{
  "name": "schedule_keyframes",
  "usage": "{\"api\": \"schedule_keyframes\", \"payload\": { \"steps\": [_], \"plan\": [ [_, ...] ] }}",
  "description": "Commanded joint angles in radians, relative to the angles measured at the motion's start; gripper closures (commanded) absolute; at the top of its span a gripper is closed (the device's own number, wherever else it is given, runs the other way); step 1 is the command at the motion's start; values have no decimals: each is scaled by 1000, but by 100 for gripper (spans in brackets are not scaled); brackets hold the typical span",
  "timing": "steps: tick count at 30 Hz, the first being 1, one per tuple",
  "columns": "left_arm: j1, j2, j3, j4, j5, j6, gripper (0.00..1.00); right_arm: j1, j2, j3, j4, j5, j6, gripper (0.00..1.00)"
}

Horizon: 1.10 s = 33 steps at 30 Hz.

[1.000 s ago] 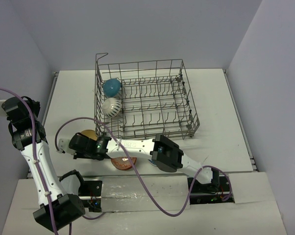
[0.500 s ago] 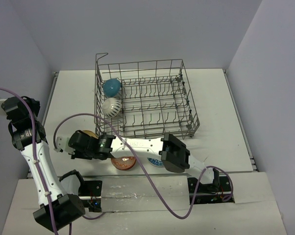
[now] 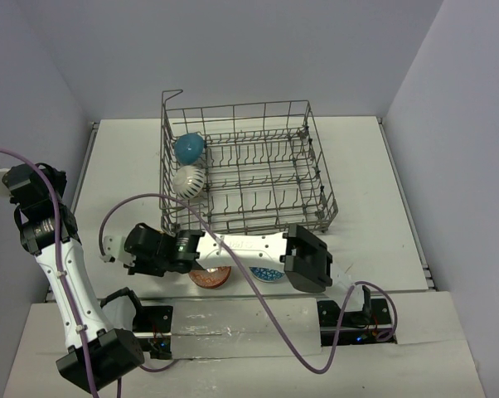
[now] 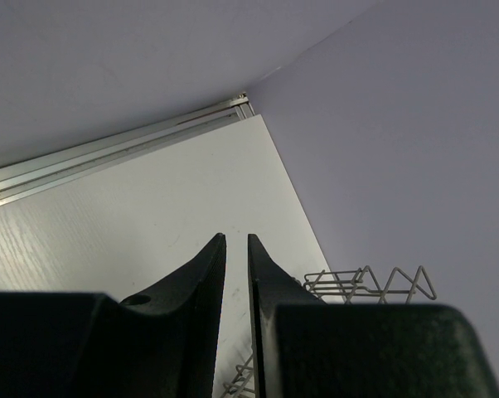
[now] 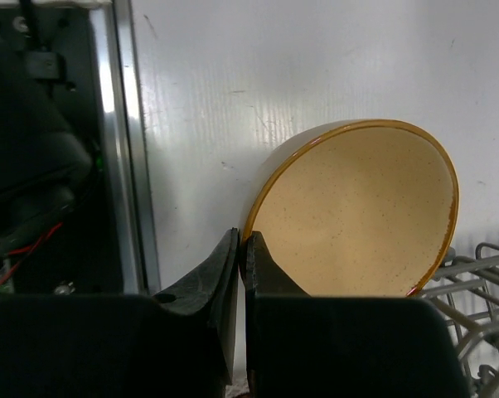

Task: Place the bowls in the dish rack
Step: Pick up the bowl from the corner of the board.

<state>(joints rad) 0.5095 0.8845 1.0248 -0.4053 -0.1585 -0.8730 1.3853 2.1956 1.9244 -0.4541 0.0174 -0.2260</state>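
A yellow bowl with a brown rim is tilted up, its inside facing the right wrist camera. My right gripper is shut on its left rim. From above, that gripper sits left of the dish rack's front corner and hides the bowl. The grey wire dish rack holds a blue bowl and a white patterned bowl along its left side. My left gripper is raised at the far left, its fingers a narrow gap apart with nothing between them.
A reddish-brown bowl and a blue patterned bowl lie on the table under the right arm, near the front edge. A purple cable loops over the rack's front left corner. Walls close in the table on the left, back and right.
The right arm's elbow has swung right, uncovering the blue patterned bowl. Its gripper has shifted slightly and now covers the yellow bowl in the top view. The left arm has not moved.
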Motion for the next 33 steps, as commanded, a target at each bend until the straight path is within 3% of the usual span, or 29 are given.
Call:
{"api": "schedule_keyframes", "payload": {
  "steps": [1, 33],
  "plan": [
    [6, -18, 9, 23, -21, 26, 78, 9, -149, -4, 141, -43, 22, 100],
    [6, -15, 9, 19, -16, 19, 77, 6, -295, -123, 199, -137, 67, 100]
  ]
}}
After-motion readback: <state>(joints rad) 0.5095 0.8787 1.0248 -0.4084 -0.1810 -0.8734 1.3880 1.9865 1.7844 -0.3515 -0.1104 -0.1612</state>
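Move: The right hand already holds the tan bowl by its near rim. The free spot at the left end of the dish rack, just in front of the white striped bowl, lies about 15 cm ahead, 14 cm right and 5 cm lower; the white bowl is some 9 cm farther out than that spot. The red bowl sits level with the hand, 20 cm right and 8 cm lower. From the idle left hand, the free spot is roughly 30 cm right, level with it fore and aft, and 25 cm below. The right hand keeps its pinch on the tan bowl's near rim and carries it higher above the board, up about 4 cm, down again by some 2.5 cm, then up in a quicker climb that leaves it about 7.5 cm higher than it began. All the while it draws back about 3 cm towards the bases, and the left-pointing fingers tip upwards by some 10 degrees, the rise in tilt easing during the dip; the fingers stay shut on the rim. ##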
